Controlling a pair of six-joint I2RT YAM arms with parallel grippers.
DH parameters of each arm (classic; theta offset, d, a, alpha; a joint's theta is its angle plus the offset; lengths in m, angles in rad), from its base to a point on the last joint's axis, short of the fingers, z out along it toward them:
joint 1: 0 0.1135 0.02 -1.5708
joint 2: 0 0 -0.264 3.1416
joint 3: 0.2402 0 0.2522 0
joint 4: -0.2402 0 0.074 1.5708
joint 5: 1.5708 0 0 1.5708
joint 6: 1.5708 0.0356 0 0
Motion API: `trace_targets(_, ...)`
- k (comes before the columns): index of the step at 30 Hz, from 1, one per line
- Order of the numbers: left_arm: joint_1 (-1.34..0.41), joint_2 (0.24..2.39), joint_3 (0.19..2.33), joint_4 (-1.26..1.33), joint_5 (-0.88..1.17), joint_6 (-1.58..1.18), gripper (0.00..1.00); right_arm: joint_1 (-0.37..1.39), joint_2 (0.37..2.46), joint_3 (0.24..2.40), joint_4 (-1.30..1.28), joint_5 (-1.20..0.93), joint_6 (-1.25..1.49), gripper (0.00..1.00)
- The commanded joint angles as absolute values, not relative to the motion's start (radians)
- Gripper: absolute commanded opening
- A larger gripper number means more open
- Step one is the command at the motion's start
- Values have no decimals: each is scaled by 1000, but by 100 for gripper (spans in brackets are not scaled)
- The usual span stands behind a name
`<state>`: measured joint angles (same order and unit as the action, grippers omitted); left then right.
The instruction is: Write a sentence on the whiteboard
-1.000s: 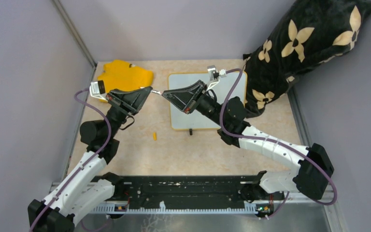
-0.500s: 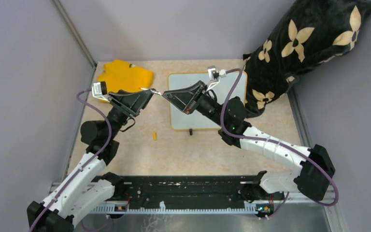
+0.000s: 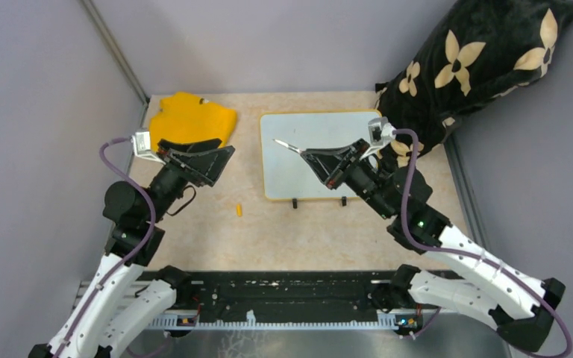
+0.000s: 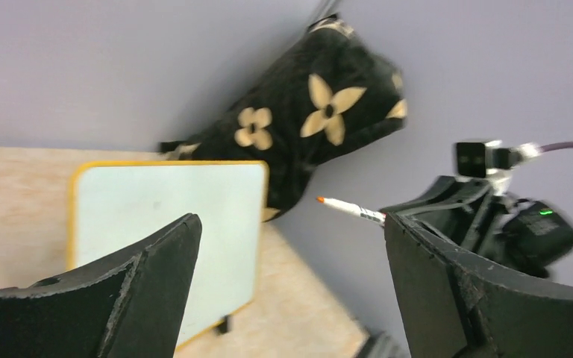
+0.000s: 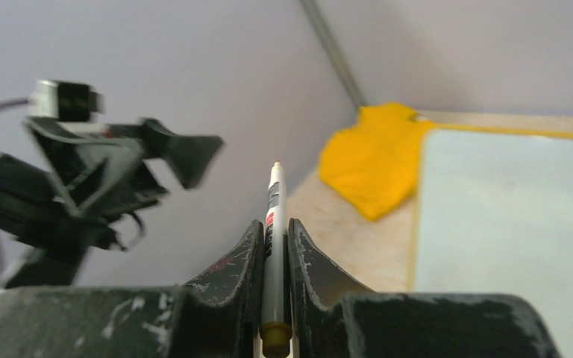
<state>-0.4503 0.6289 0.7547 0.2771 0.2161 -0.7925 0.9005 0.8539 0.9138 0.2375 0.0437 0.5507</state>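
Note:
The whiteboard stands propped up at mid-table, white with a yellow rim; its visible face is blank and no sentence is in view. It also shows as the whiteboard and the whiteboard in the wrist views. My right gripper hovers over the board, shut on a white marker whose orange tip points left. In the right wrist view the marker sits clamped in the right gripper. My left gripper stands open and holds nothing, left of the board; the left wrist view shows the left gripper spread wide, apart from the marker.
A yellow cloth lies at the back left. A small orange cap rests on the table in front of the board's left corner. A black flowered cushion leans at the back right, touching the board's corner. Grey walls enclose the table.
My left gripper opened and let go of the marker's tip. My right gripper carried the marker rightward over the whiteboard.

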Motion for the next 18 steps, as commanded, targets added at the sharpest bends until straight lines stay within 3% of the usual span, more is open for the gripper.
trace_targets(1, -454, 681, 812, 6, 170, -419, 97, 902, 741, 861, -135, 291, 385, 0)
trace_targets(7, -454, 854, 837, -7, 223, -300, 98, 902, 625, 776, -229, 365, 348, 0)
trace_targets(11, -454, 981, 881, -7, 139, -350, 99, 902, 595, 754, -244, 372, 328, 0)
trace_targets(18, -453, 1059, 778, 229, 90, -273, 99, 902, 583, 710, -200, 359, 318, 0)
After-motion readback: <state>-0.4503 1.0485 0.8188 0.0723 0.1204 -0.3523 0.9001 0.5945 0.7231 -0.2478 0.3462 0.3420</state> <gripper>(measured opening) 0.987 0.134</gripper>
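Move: My right hand, holding the uncapped marker, has the middle of the tilted whiteboard some 25 cm ahead, 8 cm to its right and 32 cm below; the loose marker cap is about 12 cm ahead, 17 cm left and 42 cm down. From my open left hand, the whiteboard's middle is roughly 23 cm ahead, 23 cm right and 32 cm down, the cap 10 cm ahead, 3 cm left and 42 cm down, the yellow cloth 47 cm ahead, 22 cm left and 41 cm down. I bring both hands out of mid-air towards the whiteboard. My right hand keeps its grip on the marker, sinking about 14 cm and sliding 9 cm to the right while the fingers swing clockwise and tip from upward to just below level. My left hand, still wide open and empty, sinks about 16 cm and reaches 11 cm forward, its fingers tipping down too; neither hand touches the board yet. ##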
